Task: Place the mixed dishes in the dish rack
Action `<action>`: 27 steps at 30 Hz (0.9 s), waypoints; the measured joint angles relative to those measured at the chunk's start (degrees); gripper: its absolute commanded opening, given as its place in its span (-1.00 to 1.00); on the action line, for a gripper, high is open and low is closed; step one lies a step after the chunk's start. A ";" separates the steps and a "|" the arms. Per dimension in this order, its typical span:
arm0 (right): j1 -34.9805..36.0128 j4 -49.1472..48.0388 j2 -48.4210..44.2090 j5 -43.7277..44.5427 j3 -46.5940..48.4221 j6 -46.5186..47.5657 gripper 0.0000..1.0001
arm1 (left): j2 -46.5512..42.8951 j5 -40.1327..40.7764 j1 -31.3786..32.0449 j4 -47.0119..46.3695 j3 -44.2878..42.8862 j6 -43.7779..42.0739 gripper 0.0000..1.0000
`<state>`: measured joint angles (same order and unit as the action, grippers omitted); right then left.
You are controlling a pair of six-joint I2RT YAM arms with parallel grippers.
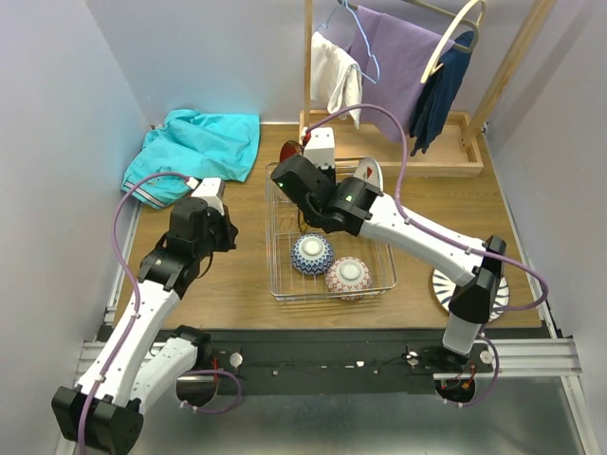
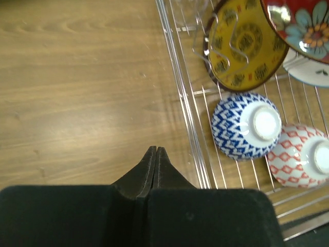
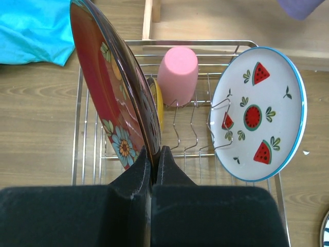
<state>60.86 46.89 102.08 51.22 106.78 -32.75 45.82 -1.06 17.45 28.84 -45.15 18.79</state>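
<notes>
The silver wire dish rack (image 1: pixel 282 284) stands mid-table. My right gripper (image 3: pixel 154 154) is shut on the rim of the red flowered plate (image 3: pixel 108 92), held on edge over the rack's back left. Behind that plate stands a yellow plate (image 3: pixel 158 100). The pink cup (image 3: pixel 178 74) sits upside down at the rack's back, and the white watermelon plate (image 3: pixel 257 113) leans in the prongs. A blue-patterned bowl (image 2: pixel 247 126) and a pink-patterned bowl (image 2: pixel 298 157) lie upside down at the rack's front. My left gripper (image 2: pixel 156 150) is shut and empty over bare wood, left of the rack (image 2: pixel 180 77).
A striped-rim plate (image 1: pixel 443 284) lies on the table right of the rack, partly under my right arm. A teal cloth (image 1: pixel 194 152) is heaped at the back left. A wooden clothes rack (image 1: pixel 398 156) with hanging garments stands behind the dish rack.
</notes>
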 measured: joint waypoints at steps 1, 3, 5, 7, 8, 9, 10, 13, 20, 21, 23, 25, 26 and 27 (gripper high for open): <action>0.00 0.46 0.26 -0.13 0.39 -0.70 -0.99 | 0.81 -1.33 0.00 0.57 0.11 0.46 -1.00; 0.00 0.81 0.83 -0.33 1.14 -1.31 -0.99 | 2.73 -3.30 0.13 0.83 0.24 1.11 -1.00; 0.07 0.87 1.49 -0.33 1.92 -1.77 -0.99 | 5.66 -6.01 1.07 0.42 1.25 2.58 -1.00; 0.15 0.85 2.16 -0.31 2.49 -2.01 -0.99 | 7.78 -7.32 2.54 -0.17 3.06 3.78 -1.00; 0.20 0.79 2.36 -0.31 2.58 -2.10 -0.99 | 8.55 -7.65 3.17 -0.15 3.80 4.07 -1.00; 0.26 0.79 2.45 -0.28 2.60 -2.12 -0.99 | 9.18 -7.98 3.82 -0.17 4.42 4.33 -1.00; 0.31 0.81 2.51 -0.28 2.60 -2.12 -0.99 | 9.66 -8.24 4.59 -0.35 5.01 4.55 -1.00; 0.33 0.70 2.49 -0.07 2.58 -1.92 -0.99 | 10.36 -9.38 6.29 -0.61 6.01 5.03 -1.00; 0.33 -0.35 0.96 0.37 -1.92 -1.05 -0.99 | 11.72 -13.84 7.76 -4.11 6.29 7.28 -1.00; 0.31 -0.37 0.76 0.48 -2.56 -0.79 -0.99 | 12.31 -14.45 8.11 -4.55 6.29 7.56 -1.00; 0.33 -0.96 0.26 0.79 -4.35 -0.11 -0.99 | 13.03 -15.47 8.81 -5.27 6.29 8.00 -1.00; 0.33 -1.22 -0.31 0.90 -5.99 0.52 -0.99 | 13.86 -17.07 9.75 -6.14 6.29 8.76 -1.00; 0.33 -1.33 -0.52 1.07 -6.60 0.92 -0.99 | 14.12 -17.70 10.10 -6.49 6.29 8.96 -1.00; 0.31 -1.62 -0.70 1.27 -7.10 1.38 -0.99 | 14.32 -18.34 10.49 -6.82 6.29 9.18 -1.00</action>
<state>61.17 45.28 101.38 52.49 99.68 -31.38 60.14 -19.40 27.94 22.02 -38.85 27.97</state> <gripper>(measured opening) 0.038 0.005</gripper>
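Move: The dish rack's left rail, near its front end, lies about 7 cm right of the left hand, 4 cm back and 9 cm below; the blue bowl sits some 16 cm right of that hand and 1 cm back, the red-patterned bowl 25 cm right and 6 cm back. The right hand already holds the red plate; its rack slot is about 3 cm ahead, 1 cm left, 12 cm down, the pink cup 10 cm ahead, 3 cm right. Shut left fingers sink 8 cm, swing 10 cm right and back into the rack's side; right lowers plate. ##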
